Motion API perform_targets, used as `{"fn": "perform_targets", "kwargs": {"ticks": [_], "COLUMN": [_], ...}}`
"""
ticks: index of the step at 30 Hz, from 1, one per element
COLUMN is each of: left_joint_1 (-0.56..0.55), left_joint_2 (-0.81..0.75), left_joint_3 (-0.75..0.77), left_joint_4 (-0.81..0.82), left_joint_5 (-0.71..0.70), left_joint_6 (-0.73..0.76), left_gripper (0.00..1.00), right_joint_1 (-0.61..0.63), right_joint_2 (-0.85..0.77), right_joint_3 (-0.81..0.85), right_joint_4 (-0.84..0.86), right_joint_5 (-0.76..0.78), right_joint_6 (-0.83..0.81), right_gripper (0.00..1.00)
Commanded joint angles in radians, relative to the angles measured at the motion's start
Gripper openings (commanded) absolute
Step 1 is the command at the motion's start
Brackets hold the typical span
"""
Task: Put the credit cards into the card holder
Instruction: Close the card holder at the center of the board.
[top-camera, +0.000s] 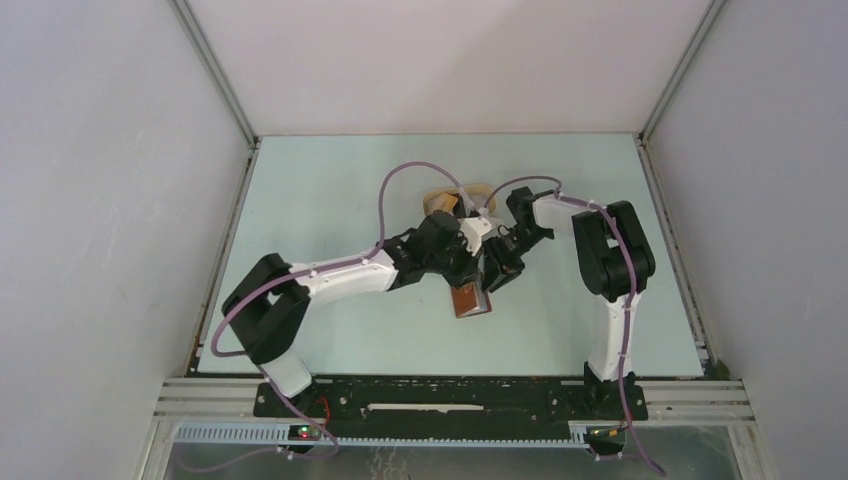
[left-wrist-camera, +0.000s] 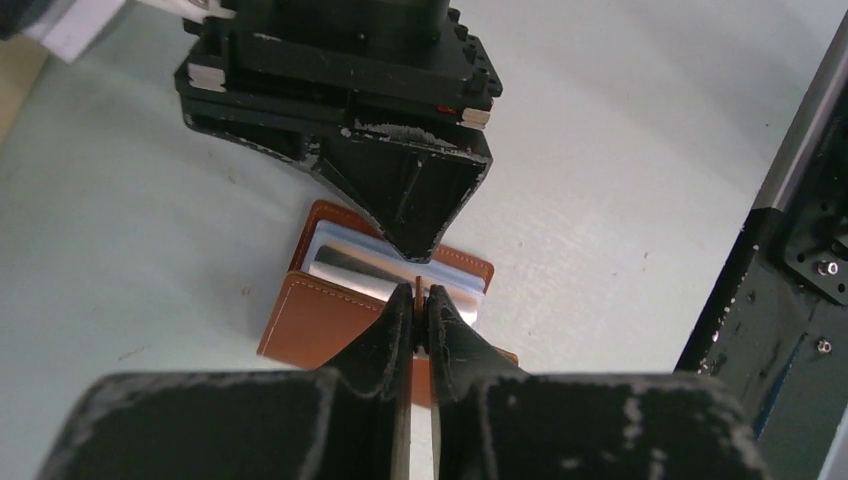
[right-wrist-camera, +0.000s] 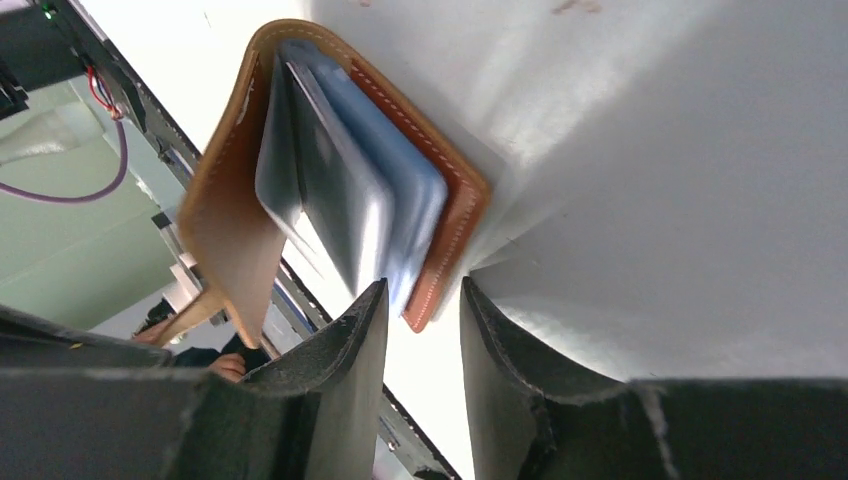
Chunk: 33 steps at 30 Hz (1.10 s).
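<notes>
The reddish-brown card holder (top-camera: 470, 300) lies open on the table between both arms. In the left wrist view my left gripper (left-wrist-camera: 420, 295) is shut on the thin leather edge of the card holder (left-wrist-camera: 320, 322), holding one flap up. Silvery and light blue credit cards (left-wrist-camera: 350, 265) sit stacked inside it. My right gripper (left-wrist-camera: 413, 250) points down onto those cards from the far side. In the right wrist view the right gripper (right-wrist-camera: 425, 300) stands open, its fingers apart just short of the card holder's (right-wrist-camera: 235, 235) corner and the credit cards' (right-wrist-camera: 340, 190) ends, gripping nothing.
A tan oval tray (top-camera: 455, 195) sits behind the two wrists, partly hidden by them. The black rail along the table's front edge shows at the right of the left wrist view. Grey walls enclose the pale green table (top-camera: 330, 190).
</notes>
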Motion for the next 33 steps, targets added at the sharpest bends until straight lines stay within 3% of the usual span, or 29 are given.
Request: {"fn": "perform_targets", "kwargs": {"ticks": [1, 11, 15, 20, 33], "left_joint_1": [-0.007, -0.006, -0.006, -0.005, 0.005], "left_joint_2": [0.091, 0.248, 0.276, 0.207, -0.106], "left_joint_3": [0.116, 0.189, 0.219, 0.22, 0.118], "left_joint_4": [-0.033, 0.0, -0.011, -0.012, 0.12], "left_joint_5": [0.054, 0.119, 0.09, 0.037, -0.072], "left_joint_6": [0.01, -0.034, -0.096, -0.132, -0.16], "left_gripper": [0.05, 0.09, 0.29, 0.47, 0.52], "right_joint_1": [-0.071, -0.244, -0.25, -0.257, -0.263], "right_joint_2": [-0.025, -0.062, -0.07, -0.094, -0.172], "right_joint_3": [0.034, 0.023, 0.023, 0.017, -0.007], "right_joint_4": [-0.007, -0.003, -0.002, 0.003, -0.007], "right_joint_5": [0.009, -0.112, -0.135, -0.195, -0.397], "right_joint_6": [0.011, -0.008, -0.013, -0.032, -0.114], "right_gripper": [0.41, 0.4, 0.4, 0.41, 0.4]}}
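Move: The card holder lies almost under the left hand, its middle some 10 cm below, 2 cm back and 1 cm to the left; the tab of its raised flap is already pinched in those fingers. From the right hand, whose half-open fingertips are at the holder's right edge, its middle is about 4 cm left, 2 cm back and 1 cm down. The card tray stands around 19 cm ahead of the left hand and 4 cm to its left, 9 cm down. Still pinching the flap's tab, the left hand brings it down about 5 cm and some 3 cm to the right over the card pockets, then opens, lets go and rises roughly 12 cm, easing a little forward. Meanwhile the right fingers come free of the holder's right edge, draw away to the right and forward, then lift about 7 cm, gap unchanged, with the hand rolling some 20 degrees. ##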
